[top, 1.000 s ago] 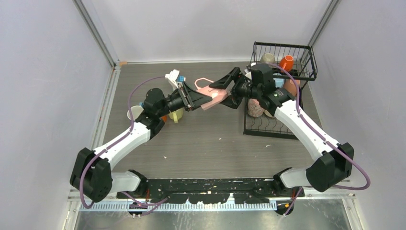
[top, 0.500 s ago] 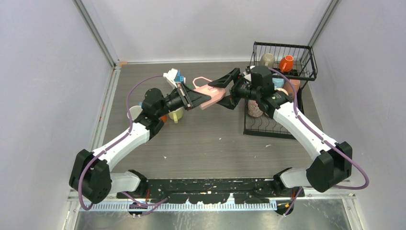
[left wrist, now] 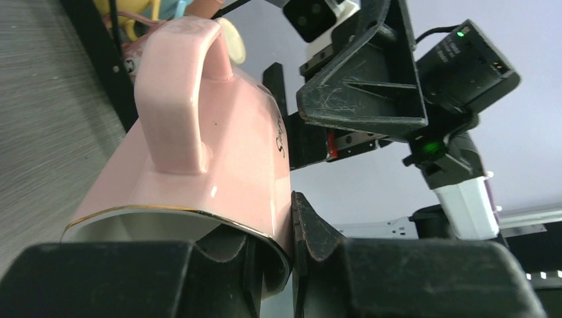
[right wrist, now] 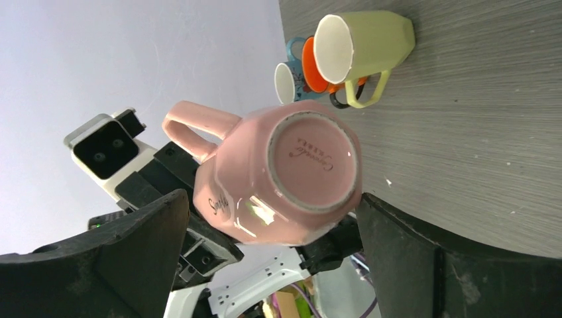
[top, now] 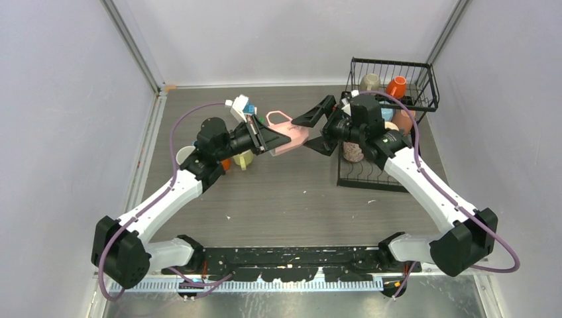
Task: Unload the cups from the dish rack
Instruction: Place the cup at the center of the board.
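Note:
A pink cup hangs on its side above the middle of the table, handle up. My left gripper is shut on its rim, one finger inside the mouth and one outside. In the left wrist view the pink cup fills the frame, with the left gripper clamped on its wall. My right gripper stands open, its fingers either side of the cup's base without touching. The right wrist view shows the pink cup's underside between the wide jaws of the right gripper. The black dish rack stands at the right.
The rack's upper basket holds a beige cup and an orange cup; a speckled cup sits on its base. A blue cup and a yellow cup stand at the left.
My right gripper opened wide and let go of the pink cup, drawing back a little to the right. The left gripper closed on the cup's rim and now carries it alone.

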Available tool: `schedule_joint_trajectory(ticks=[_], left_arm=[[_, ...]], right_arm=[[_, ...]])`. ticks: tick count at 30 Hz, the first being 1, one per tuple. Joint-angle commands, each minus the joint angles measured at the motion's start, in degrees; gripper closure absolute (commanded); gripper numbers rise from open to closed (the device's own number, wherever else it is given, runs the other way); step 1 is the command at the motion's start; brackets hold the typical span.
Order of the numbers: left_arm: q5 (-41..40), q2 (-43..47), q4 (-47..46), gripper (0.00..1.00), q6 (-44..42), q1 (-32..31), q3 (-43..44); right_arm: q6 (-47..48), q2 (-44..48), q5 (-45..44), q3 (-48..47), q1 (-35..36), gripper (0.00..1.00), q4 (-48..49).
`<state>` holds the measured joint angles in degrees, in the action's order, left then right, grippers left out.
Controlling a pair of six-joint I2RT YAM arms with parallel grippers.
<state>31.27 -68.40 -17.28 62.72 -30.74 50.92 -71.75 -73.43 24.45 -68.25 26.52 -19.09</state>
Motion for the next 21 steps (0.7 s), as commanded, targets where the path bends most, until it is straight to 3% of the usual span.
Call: schedule_joint_trajectory(ticks=[1, 11, 16, 21], left_arm=[[-2.72, 3.69, 6.91, 1.0, -6.4, 0.08, 5.48], [-10.0, 0.46, 33.56, 1.0, -18.08, -0.65, 15.78], [-21.36, -5.82, 50.71, 1.0, -24.92, -4.14, 25.07], [-34.54, -13.7, 61.76, 1.0, -28.6, -7.78, 34.0]], right_arm=[[5.39, 4.21, -4.53, -2.01, -0.16, 0.0, -2.42], [17.36, 9.33, -17.76, -6.31, -0.17, 0.0, -18.24], [21.64, 10.47, -23.66, -8.07, -0.22, 0.0, -23.52], [23.46, 11.98, -28.79, -8.36, -0.17, 0.0, -26.6]])
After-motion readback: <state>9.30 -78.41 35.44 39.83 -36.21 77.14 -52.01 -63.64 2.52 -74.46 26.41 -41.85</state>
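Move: The left hand already holds the pink cup by its rim. The bare board it is heading for lies some 6 cm left, 7 ahead and 27 below; the green cup is about 16 cm left and 8 ahead, with the orange cup 8 cm left of the green one and 2 nearer. From the right hand, open around the pink cup's base, the patterned cup in the rack is some 16 cm right, 3 ahead and 20 below, with the cream cup about 9 cm farther right. Keeping its pinch on the pink cup's rim, the left hand sinks about 6.5 cm, easing a little left and forward towards the bare board beside the green cup, and rolls some 40 degrees so its fingers and the cup's base tip downward. The right hand, fingers staying wide open, draws off the base about 8.5 cm to the right and slightly back, towards the rack, its fingers dipping. ##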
